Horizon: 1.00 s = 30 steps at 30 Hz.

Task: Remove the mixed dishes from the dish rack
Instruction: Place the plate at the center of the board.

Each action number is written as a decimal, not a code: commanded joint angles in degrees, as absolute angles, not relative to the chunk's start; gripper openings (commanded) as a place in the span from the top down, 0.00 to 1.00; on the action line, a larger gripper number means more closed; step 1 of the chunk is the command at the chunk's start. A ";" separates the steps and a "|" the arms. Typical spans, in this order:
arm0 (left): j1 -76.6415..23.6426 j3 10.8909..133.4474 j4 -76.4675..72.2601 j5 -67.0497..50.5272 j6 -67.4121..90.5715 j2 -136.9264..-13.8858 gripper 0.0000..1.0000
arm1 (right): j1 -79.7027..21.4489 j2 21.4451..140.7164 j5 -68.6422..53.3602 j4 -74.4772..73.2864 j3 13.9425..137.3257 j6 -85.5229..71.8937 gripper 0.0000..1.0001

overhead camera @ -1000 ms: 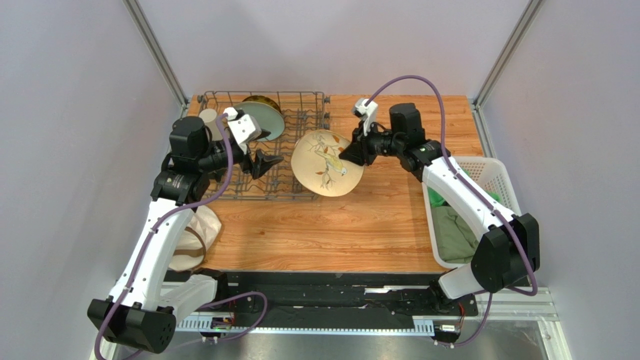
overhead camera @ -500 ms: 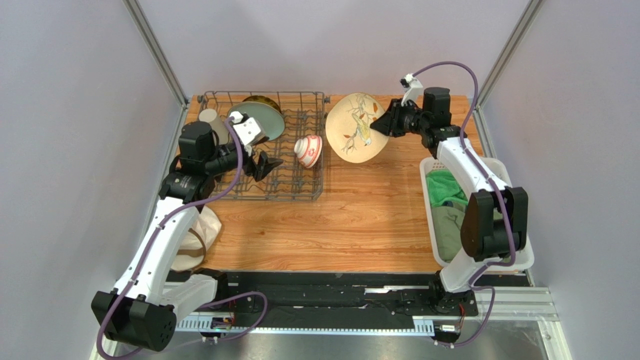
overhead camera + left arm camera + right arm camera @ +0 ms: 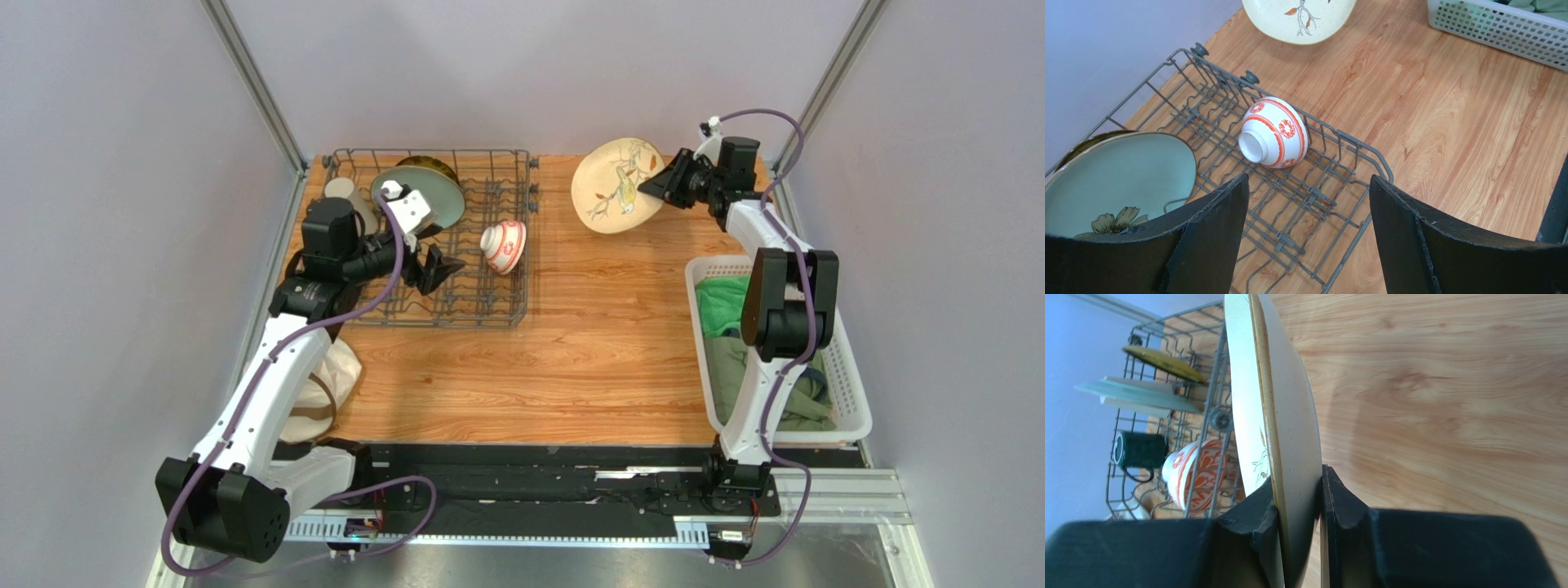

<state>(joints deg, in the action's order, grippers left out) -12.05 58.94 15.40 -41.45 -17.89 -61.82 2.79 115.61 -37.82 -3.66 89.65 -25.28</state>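
Observation:
The grey wire dish rack (image 3: pixel 423 321) stands at the table's far left. In it are a pale green flowered plate (image 3: pixel 432 196), a yellow-and-dark plate (image 3: pixel 423 164) behind that, a beige cup (image 3: pixel 341 194) and a red-and-white bowl (image 3: pixel 503 245) lying on its side. A dark green mug (image 3: pixel 1140 450) shows through the wires in the right wrist view. My left gripper (image 3: pixel 436 267) hovers open over the rack, short of the bowl (image 3: pixel 1273 133). My right gripper (image 3: pixel 659 186) is shut on the rim of the cream plate (image 3: pixel 620 184), held tilted, face up, above the far right of the table.
A white slotted basket (image 3: pixel 846 355) with green cloths (image 3: pixel 736 368) sits along the right edge, under my right arm. A pale cloth bundle (image 3: pixel 321 382) lies on the table's left front corner. Grey walls close in on three sides.
My right arm has swung the cream plate from just right of the rack towards the table's far edge, which uncovers the bowl. My left arm has barely shifted.

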 commanded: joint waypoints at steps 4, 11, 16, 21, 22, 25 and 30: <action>-12.30 57.92 12.48 -41.66 -16.44 -62.93 0.21 | 5.36 120.93 -43.15 4.05 98.95 -30.15 1.00; -12.30 58.10 12.39 -42.10 -16.43 -64.07 0.21 | 5.71 125.85 -44.30 2.64 101.77 -29.88 1.00; -12.30 58.18 12.66 -42.27 -16.44 -64.69 0.21 | 5.97 129.28 -45.00 1.50 103.44 -29.53 1.00; -12.39 58.01 12.92 -42.19 -16.87 -64.77 0.21 | 6.24 131.57 -46.93 0.26 105.20 -29.71 1.00; -12.31 57.92 13.01 -42.19 -16.79 -64.78 0.21 | 6.24 131.75 -47.11 0.26 105.29 -29.71 1.00; -12.30 58.01 13.10 -42.54 -16.79 -64.86 0.21 | 6.24 132.54 -48.25 0.26 105.21 -30.15 1.00; -12.30 57.92 13.18 -42.54 -16.87 -64.95 0.21 | 6.50 132.98 -49.83 0.26 104.59 -30.15 1.00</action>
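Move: The right hand holds the plate by its rim, and its landing spot on the bare board lies about 9 cm ahead, 4 cm to the left and roughly 15 cm below. From that hand the red-and-white bowl in the rack stands some 32 cm left and 8 cm back; the white basket's middle is about 23 cm right and 25 cm back. From the left hand the landing spot is roughly 33 cm ahead, 42 cm right and 28 cm below. Downward above all, the right hand lowers the held plate about 10 cm towards the bare board beyond and right of the rack. At first it also slides some 3 cm forward and 3 cm right, then sinks nearly straight and slows, fingers tipping about 10 degrees further down and keeping their pinch on the rim. The open left hand settles 2 cm lower above the rack, touching nothing. ##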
